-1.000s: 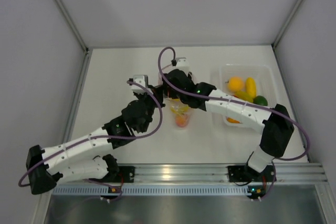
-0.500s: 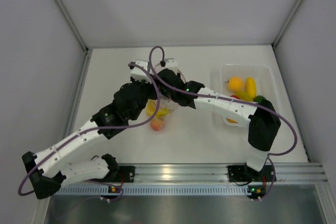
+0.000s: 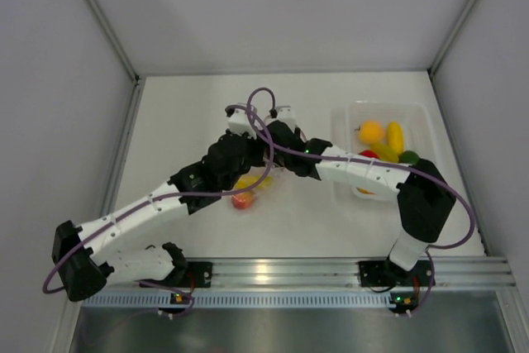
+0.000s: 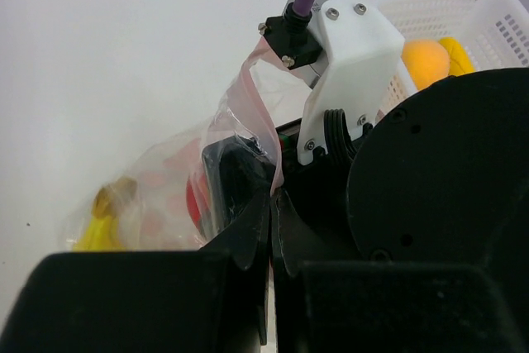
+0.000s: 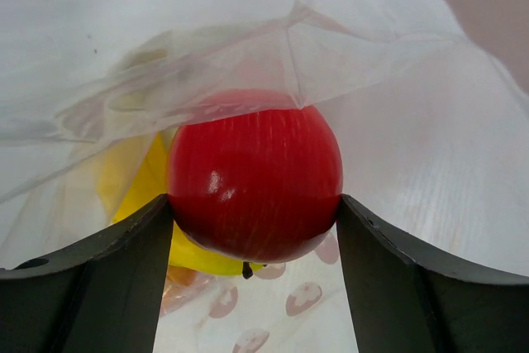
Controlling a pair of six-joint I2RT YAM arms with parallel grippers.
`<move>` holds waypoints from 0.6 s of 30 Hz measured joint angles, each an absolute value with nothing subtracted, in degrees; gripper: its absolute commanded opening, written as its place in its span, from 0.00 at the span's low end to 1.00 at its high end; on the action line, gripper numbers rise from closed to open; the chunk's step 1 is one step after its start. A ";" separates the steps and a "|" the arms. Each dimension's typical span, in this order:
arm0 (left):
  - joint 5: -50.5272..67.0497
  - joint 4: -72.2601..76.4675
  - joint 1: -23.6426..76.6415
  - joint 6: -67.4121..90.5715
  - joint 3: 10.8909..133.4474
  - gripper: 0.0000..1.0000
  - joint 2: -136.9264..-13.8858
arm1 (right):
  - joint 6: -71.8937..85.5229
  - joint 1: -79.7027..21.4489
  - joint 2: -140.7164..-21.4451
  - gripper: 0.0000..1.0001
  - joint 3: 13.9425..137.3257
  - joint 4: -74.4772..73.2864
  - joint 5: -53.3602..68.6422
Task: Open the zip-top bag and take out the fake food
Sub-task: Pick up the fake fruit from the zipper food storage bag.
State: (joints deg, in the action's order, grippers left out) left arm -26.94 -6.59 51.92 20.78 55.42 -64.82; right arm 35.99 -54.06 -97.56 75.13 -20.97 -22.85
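The zip-top bag hangs between my two arms at mid-table, its mouth held apart. My left gripper is shut on the bag's edge, right below the pink zip strip. My right gripper reaches inside the bag, and both fingers press the sides of a glossy red apple. A yellow banana lies behind the apple, under a fold of clear film. Through the bag wall the left wrist view shows red and yellow fake food.
A white rigid basket stands at the right. It holds an orange, a yellow piece and a green lime. White walls enclose the table on the left, back and right.
Over the last second both grippers and the bag swung left across the table, then the grippers came back a little to the right. Both grips stay the same.
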 measured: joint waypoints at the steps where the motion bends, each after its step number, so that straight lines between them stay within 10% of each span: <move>1: -26.63 -6.48 52.05 21.10 55.09 0.00 -64.95 | 36.16 -54.06 -97.19 0.15 74.13 -20.53 -22.85; 18: -30.83 -1.89 50.72 30.59 48.29 0.00 -65.06 | 36.62 -52.73 -90.15 0.15 63.16 -18.50 -22.63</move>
State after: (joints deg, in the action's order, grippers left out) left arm -30.83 -1.89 50.72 30.59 48.29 -65.06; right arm 36.62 -52.73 -90.15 63.16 -18.50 -22.63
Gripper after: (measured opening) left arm 0.020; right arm 0.722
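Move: The right hand already grips the red apple inside the bag; the white basket it is bound for lies about 35 cm to its right and 5 cm farther out, some 10 cm lower. In the bag the banana sits about 5 cm to this hand's left, 3 cm back, and the peach 7 cm left, 8 cm back, both about 9 cm below. From the left hand, still pinching the bag's edge, the apple is roughly 4 cm ahead, neither left nor right, and 12 cm below. The right hand keeps its grip on the red apple and draws it about 4 cm to its right, towards the basket side, sinking nearly 3 cm and easing back about 2, its wrist hardly turning. Meanwhile the left hand, shut on the bag's zip edge, lowers about 4 cm, swings a few degrees counter-clockwise and shifts slightly left late on, so the pinched edge and the apple part sideways. ##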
